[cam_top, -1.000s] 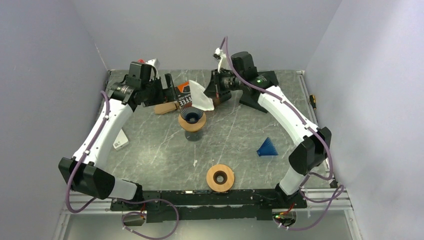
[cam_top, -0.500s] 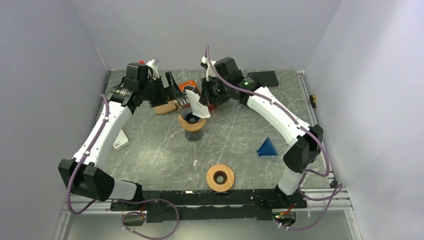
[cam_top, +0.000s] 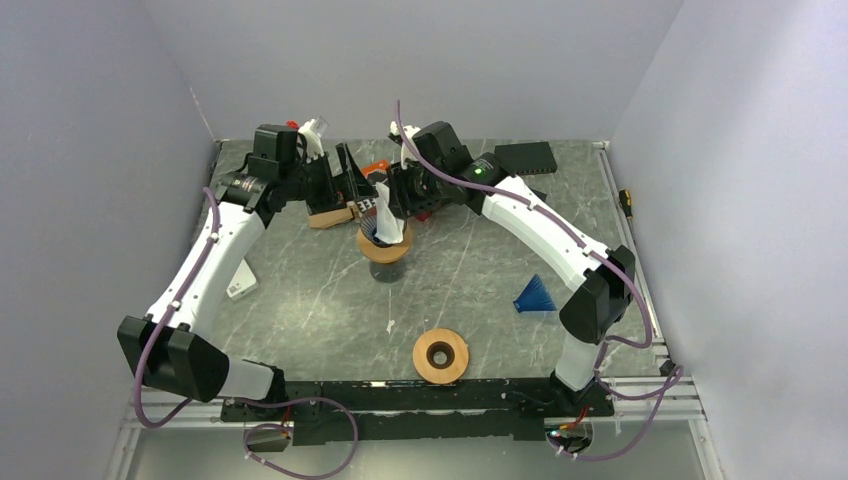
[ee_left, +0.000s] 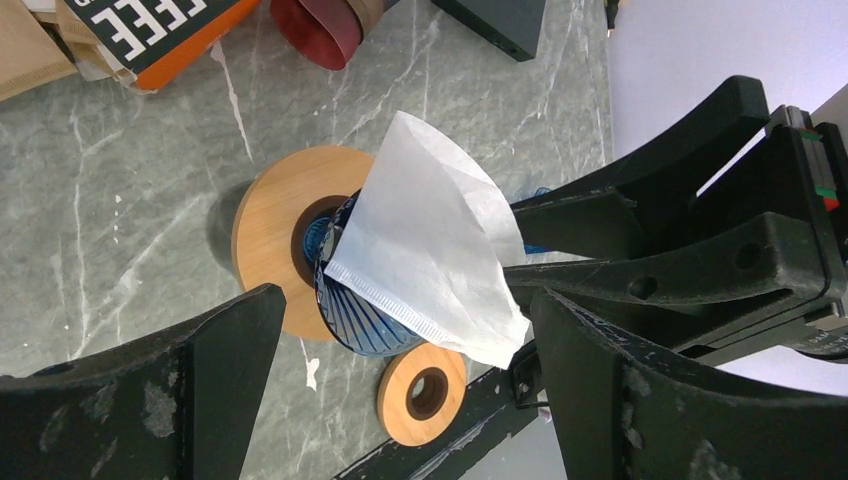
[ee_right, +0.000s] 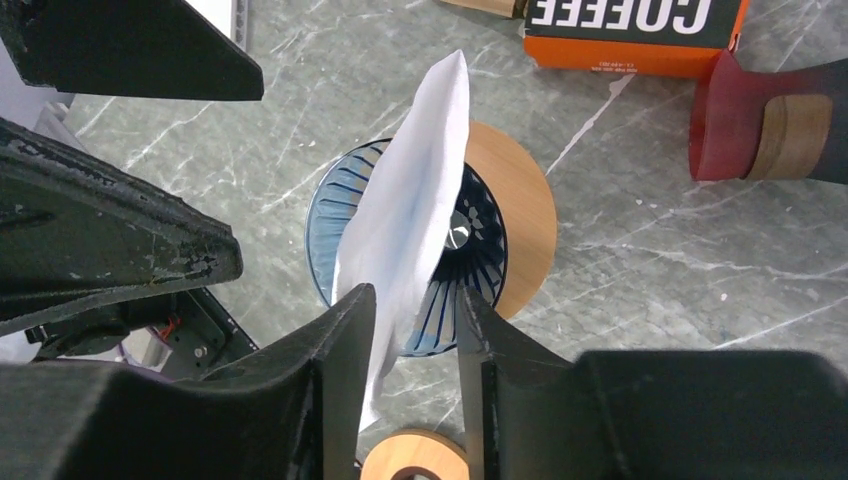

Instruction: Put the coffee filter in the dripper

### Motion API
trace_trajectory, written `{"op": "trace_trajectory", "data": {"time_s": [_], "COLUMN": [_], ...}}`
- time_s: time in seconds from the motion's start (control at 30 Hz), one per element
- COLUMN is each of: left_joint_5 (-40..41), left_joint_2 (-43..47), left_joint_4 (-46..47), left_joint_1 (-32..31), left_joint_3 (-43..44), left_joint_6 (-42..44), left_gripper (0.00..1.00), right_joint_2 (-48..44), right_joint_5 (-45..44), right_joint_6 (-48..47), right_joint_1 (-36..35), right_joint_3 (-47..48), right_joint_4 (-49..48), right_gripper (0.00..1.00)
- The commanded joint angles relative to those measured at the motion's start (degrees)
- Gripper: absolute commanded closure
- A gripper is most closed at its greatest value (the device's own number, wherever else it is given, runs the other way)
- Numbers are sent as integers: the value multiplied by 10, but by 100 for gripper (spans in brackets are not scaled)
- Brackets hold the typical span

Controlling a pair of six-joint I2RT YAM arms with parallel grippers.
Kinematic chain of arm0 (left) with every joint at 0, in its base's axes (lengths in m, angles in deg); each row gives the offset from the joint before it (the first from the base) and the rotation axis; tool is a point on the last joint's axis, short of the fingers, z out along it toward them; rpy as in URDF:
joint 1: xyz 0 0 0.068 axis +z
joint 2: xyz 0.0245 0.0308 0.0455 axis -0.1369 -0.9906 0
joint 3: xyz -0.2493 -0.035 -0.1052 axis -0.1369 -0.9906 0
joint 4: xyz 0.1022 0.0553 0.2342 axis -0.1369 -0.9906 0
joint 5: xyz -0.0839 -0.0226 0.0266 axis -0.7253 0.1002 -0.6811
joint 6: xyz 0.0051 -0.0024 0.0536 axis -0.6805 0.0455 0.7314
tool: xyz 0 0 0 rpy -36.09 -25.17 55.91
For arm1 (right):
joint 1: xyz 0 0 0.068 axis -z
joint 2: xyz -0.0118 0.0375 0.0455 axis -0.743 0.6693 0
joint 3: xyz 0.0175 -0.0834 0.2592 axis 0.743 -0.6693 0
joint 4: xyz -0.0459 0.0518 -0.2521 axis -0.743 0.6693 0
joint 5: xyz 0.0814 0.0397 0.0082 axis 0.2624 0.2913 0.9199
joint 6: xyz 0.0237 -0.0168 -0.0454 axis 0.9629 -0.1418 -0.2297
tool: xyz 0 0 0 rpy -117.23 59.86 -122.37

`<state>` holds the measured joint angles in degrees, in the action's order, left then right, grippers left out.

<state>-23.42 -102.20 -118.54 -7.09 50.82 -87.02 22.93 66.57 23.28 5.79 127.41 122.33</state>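
The white paper coffee filter [ee_right: 415,210] stands on edge, its tip down in the blue ribbed dripper [ee_right: 480,250], which sits on a round wooden base [ee_right: 520,215]. My right gripper [ee_right: 415,300] hangs over the dripper with its jaws parted. The filter's upper edge rests against one fingertip [ee_right: 355,310] with a gap to the other. From above, the filter [cam_top: 388,215] leans in the dripper [cam_top: 385,240] under the right gripper [cam_top: 392,197]. My left gripper [ee_left: 405,300] is wide open just left of the dripper [ee_left: 350,320], holding nothing.
An orange coffee box [ee_right: 630,30] and a red scoop with a wooden handle [ee_right: 735,110] lie behind the dripper. A spare wooden ring [cam_top: 440,355] sits near the front edge, a blue cone [cam_top: 537,295] to the right, a black block [cam_top: 525,157] at the back.
My right gripper carried the filter leftward over the dripper and lowered its tip in. Its jaws, shut on the filter before, have now parted. The left arm moved a little to the right and turned its gripper.
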Motion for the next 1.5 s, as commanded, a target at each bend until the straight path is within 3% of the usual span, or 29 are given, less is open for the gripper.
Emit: {"op": "trace_trajectory", "data": {"time_s": [0.0, 0.2, 0.37, 0.83, 0.9, 1.47], "left_joint_5": [-9, 8, 32, 65, 101, 128], "left_joint_2": [0, -17, -23, -48, -51, -57], "left_joint_4": [4, -19, -26, -64, -71, -102], "left_joint_1": [-6, -18, -27, -27, -27, -27], "left_joint_3": [17, 22, 20, 34, 35, 44], "left_joint_6": [9, 15, 18, 25, 27, 58], "left_gripper": [1, 2, 5, 18, 19, 24], "right_joint_2": [-15, -24, -22, -17, -15, -21], "right_joint_5": [-7, 27, 24, -35, -38, -53], "right_joint_6": [2, 5, 5, -11, -14, -18], "right_joint_1": [-1, -1, -2, -1, -1, -1], "right_joint_3": [14, -3, -7, -13, -13, -72], "right_joint_4": [-30, -63, -65, -53, -51, -63], "right_gripper": [58, 45, 41, 41, 41, 42]}}
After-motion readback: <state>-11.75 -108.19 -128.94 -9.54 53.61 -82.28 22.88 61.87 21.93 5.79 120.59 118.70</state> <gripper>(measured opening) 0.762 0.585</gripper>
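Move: The white filter, loosely between the right hand's part-open fingers, has its middle about 2 cm back, 2 cm left and 4 cm below that hand. The dripper's middle is some 3 cm back, 3 cm left and 9 cm below. The red-and-black cup is about 10 cm ahead, 8 cm right and 21 cm below. From the left hand the filter lies roughly 3 cm back, 7 cm right and 7 cm down; the dripper 4 cm back, 6 cm right, 12 cm down; the coffee box 12 cm ahead, 5 cm right, 25 cm down. Around the filter over the dripper, the right fingers spread further, from about a third to over half open; that hand rises slightly, eases forward about 1 cm, then sinks some 4 cm, drifting right. The left hand lowers about 5.5 cm beside the filter, shifting 2 cm left late on, its left side tilting up some 15 degrees and its wide fingers closing by a quarter, the right one coming close to the paper. ##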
